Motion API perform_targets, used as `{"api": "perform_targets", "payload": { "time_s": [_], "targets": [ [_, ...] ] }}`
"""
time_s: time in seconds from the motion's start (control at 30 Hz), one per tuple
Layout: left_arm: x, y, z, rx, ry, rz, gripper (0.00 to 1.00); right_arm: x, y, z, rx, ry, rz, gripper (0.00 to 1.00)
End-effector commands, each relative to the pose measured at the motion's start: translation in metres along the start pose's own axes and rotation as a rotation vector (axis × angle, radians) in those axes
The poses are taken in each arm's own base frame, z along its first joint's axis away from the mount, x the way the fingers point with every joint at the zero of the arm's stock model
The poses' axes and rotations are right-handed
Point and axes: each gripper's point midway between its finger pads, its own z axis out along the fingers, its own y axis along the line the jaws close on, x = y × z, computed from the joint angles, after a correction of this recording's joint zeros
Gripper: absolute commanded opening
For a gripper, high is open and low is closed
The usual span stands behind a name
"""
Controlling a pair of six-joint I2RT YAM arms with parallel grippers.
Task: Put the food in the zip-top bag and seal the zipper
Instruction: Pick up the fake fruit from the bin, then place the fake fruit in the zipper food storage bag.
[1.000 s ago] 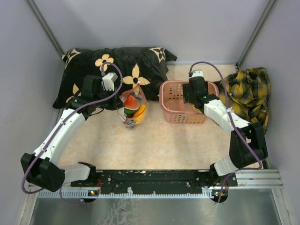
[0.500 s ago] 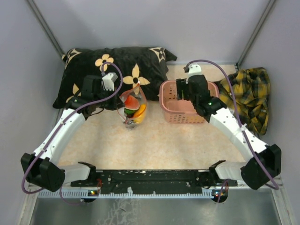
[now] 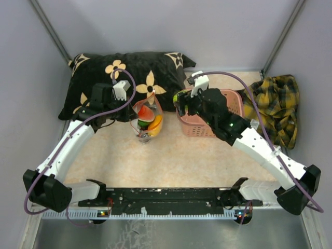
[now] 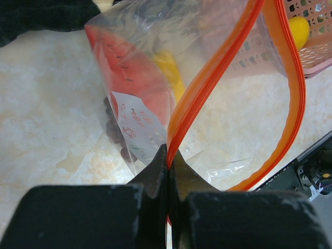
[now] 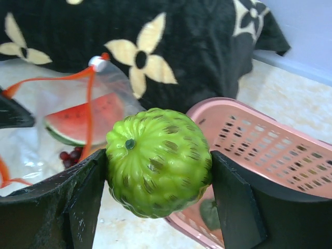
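Note:
The clear zip-top bag (image 3: 147,122) stands on the table in front of the pillow, its mouth held up and open. My left gripper (image 4: 168,155) is shut on the orange zipper (image 4: 207,83) at one end of the mouth. Inside the bag lie a watermelon slice (image 3: 146,113), an orange piece (image 3: 156,124) and dark grapes (image 4: 111,129). My right gripper (image 5: 158,166) is shut on the bumpy green fruit (image 5: 158,161). It hangs in the air over the basket's left rim, to the right of the bag. The green fruit (image 3: 180,100) shows at the arm's tip.
The pink basket (image 3: 199,128) stands right of the bag, with a yellow piece (image 4: 300,28) in it. A black flowered pillow (image 3: 129,75) lies along the back left. A yellow plaid cloth (image 3: 277,101) is bunched at the back right.
My right arm has swung left from over the basket toward the bag, carrying the green fruit. The left arm and the bag have not moved.

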Motion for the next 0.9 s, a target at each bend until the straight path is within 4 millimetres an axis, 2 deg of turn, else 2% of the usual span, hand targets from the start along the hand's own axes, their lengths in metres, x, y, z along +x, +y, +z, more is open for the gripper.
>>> {"api": "perform_targets", "payload": {
  "time_s": [0.0,0.2,0.33,0.63,0.87],
  "targets": [
    [-0.003,-0.003,0.000,0.025,-0.016,0.002,0.00,-0.059,0.043,-0.009,-0.145,-0.168,0.001,0.44],
    [-0.004,-0.004,-0.001,0.027,-0.021,0.003,0.00,-0.070,0.101,-0.014,-0.363,-0.228,-0.022,0.44],
    [-0.004,-0.004,-0.001,0.030,-0.020,0.002,0.00,-0.067,0.126,-0.009,-0.472,-0.227,-0.006,0.44],
    [-0.004,-0.005,-0.002,0.034,-0.020,0.002,0.00,-0.030,0.161,0.020,-0.589,-0.130,-0.064,0.47],
    [-0.004,-0.005,-0.002,0.034,-0.024,0.003,0.00,0.005,0.157,0.054,-0.528,-0.051,-0.160,0.50]
  ]
}}
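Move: The right gripper already holds the green fruit. The bag's open mouth, its goal, lies about 16 cm to its left, nearly level front to back and some 9 cm lower. Inside the bag the watermelon slice sits 16 cm left, 4 cm ahead and 15 cm below, and the yellow fruit 12 cm left and 3 cm ahead, lower still. The basket's middle is 14 cm right and 8 cm ahead. For the left gripper, pinching the rim, the mouth's middle is about 8 cm right. Carry the green fruit leftward about 15 cm from the basket's left side to the bag's open mouth, rising some 3 cm and easing back 4 cm at first, then sinking about 6 cm as it arrives. Swing the right wrist some 30 degrees counter-clockwise on the way and keep the grip. Hold the left gripper still, pinched on the bag's rim. ##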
